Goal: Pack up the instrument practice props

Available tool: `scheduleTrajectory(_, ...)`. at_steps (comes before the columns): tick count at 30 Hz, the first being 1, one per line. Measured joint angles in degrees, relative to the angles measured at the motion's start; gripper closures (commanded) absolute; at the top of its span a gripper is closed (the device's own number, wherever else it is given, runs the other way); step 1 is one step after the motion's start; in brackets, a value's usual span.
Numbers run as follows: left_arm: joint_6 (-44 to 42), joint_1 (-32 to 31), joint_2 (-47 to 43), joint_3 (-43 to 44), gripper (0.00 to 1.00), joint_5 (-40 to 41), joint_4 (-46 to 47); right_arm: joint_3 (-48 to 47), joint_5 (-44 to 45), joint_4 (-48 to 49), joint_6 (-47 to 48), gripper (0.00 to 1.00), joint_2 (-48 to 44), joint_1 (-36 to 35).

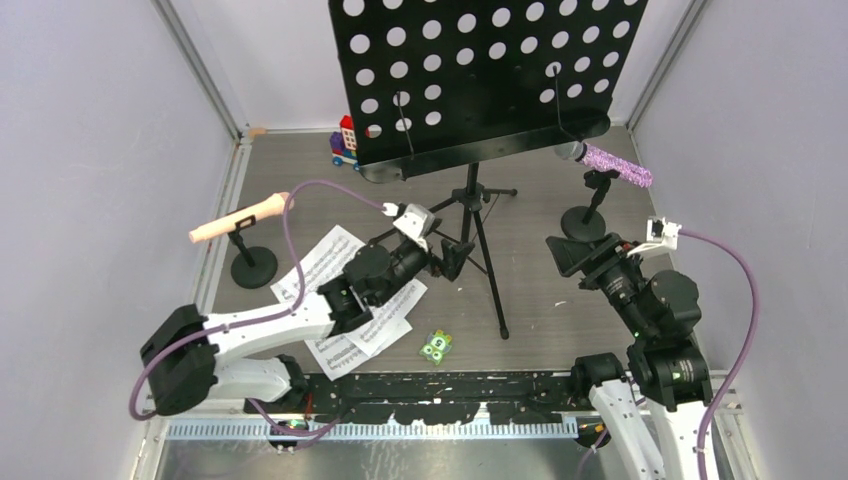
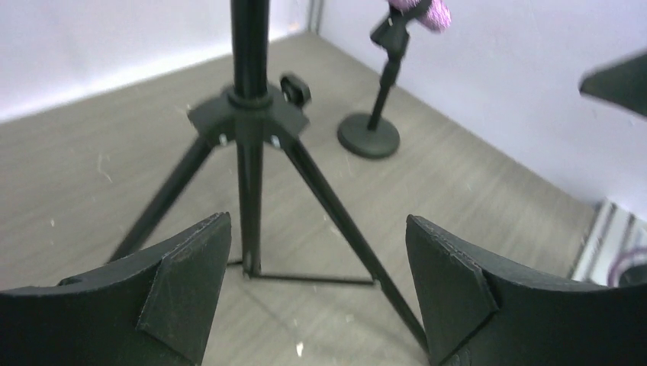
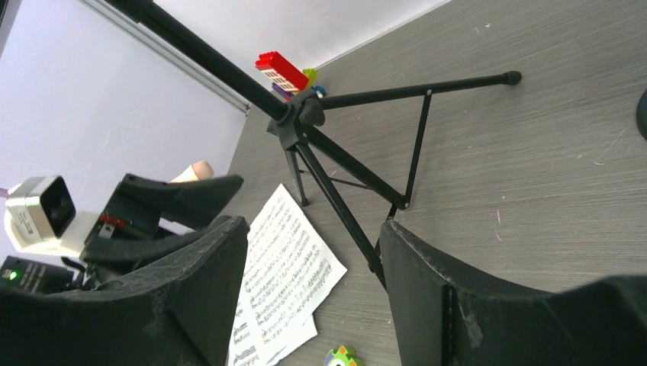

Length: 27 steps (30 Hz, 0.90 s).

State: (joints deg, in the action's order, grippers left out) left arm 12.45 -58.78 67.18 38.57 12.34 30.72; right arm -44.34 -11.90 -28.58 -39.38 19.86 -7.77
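Note:
The black perforated music desk stands on its tripod legs mid-table. My left gripper is open just left of the legs; in its wrist view the tripod hub is straight ahead, with nothing between the fingers. Right of the tripod my right gripper is open and empty, facing the legs. White sheet-music pages lie under the left arm. A pink microphone rests on a round-based mount at left, and a purple-glitter microphone on a mount at right.
A red-blue toy brick vehicle sits at the back, beside the desk's left edge. A small green dotted piece lies near the front, right of the pages. Pale walls close in the table on the left, back and right.

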Motion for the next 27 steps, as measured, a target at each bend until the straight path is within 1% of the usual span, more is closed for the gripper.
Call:
scheduleTrajectory(2,-1.55,0.00,3.34,1.33,0.15,1.75,4.96,0.09,-0.20,-0.72,-0.15,0.31,-0.98,0.00)
scheduleTrajectory(5,-3.74,0.00,8.17,3.54,0.20,3.17,11.45,0.68,-0.63,-1.73,-0.35,0.31,-2.29,0.00)
scheduleTrajectory(8,-6.12,0.00,12.44,5.92,0.22,4.07,16.59,1.25,-1.14,-3.26,-0.46,0.31,-2.91,0.00)
scheduleTrajectory(14,-11.96,0.04,20.41,10.73,0.31,6.34,26.49,1.57,-2.40,-4.98,-0.42,0.31,-3.13,0.00)
scheduleTrajectory(17,-13.81,0.04,22.43,12.09,0.35,6.97,28.26,1.57,-2.78,-5.92,-0.17,0.31,-3.13,0.02)
scheduleTrajectory(21,-15.91,0.39,25.38,14.03,0.37,8.92,30.75,1.57,-3.15,-6.86,0.00,0.31,-3.13,0.00)
scheduleTrajectory(27,-15.10,2.78,28.85,17.42,0.38,9.11,31.17,1.57,-3.50,-7.08,0.15,0.31,-3.13,0.00)
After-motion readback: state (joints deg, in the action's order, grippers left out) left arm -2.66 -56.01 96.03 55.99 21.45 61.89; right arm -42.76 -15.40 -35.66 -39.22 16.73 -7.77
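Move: The music stand's pole is about 11 cm ahead of the left hand, 5 cm to its right and a few centimetres higher; the stand's clamp hub sits on the pole, some 3 cm below hand height. The sheet music lies roughly 18 cm left, 5 cm back and 26 cm below, the green toy 15 cm back and 1 cm left at table level. From the right hand the pole is about 14 cm ahead, 18 cm left. Left hand reaches some 10 cm forward, rising rightward, narrowing its fingers astride the pole; right hand sinks. ##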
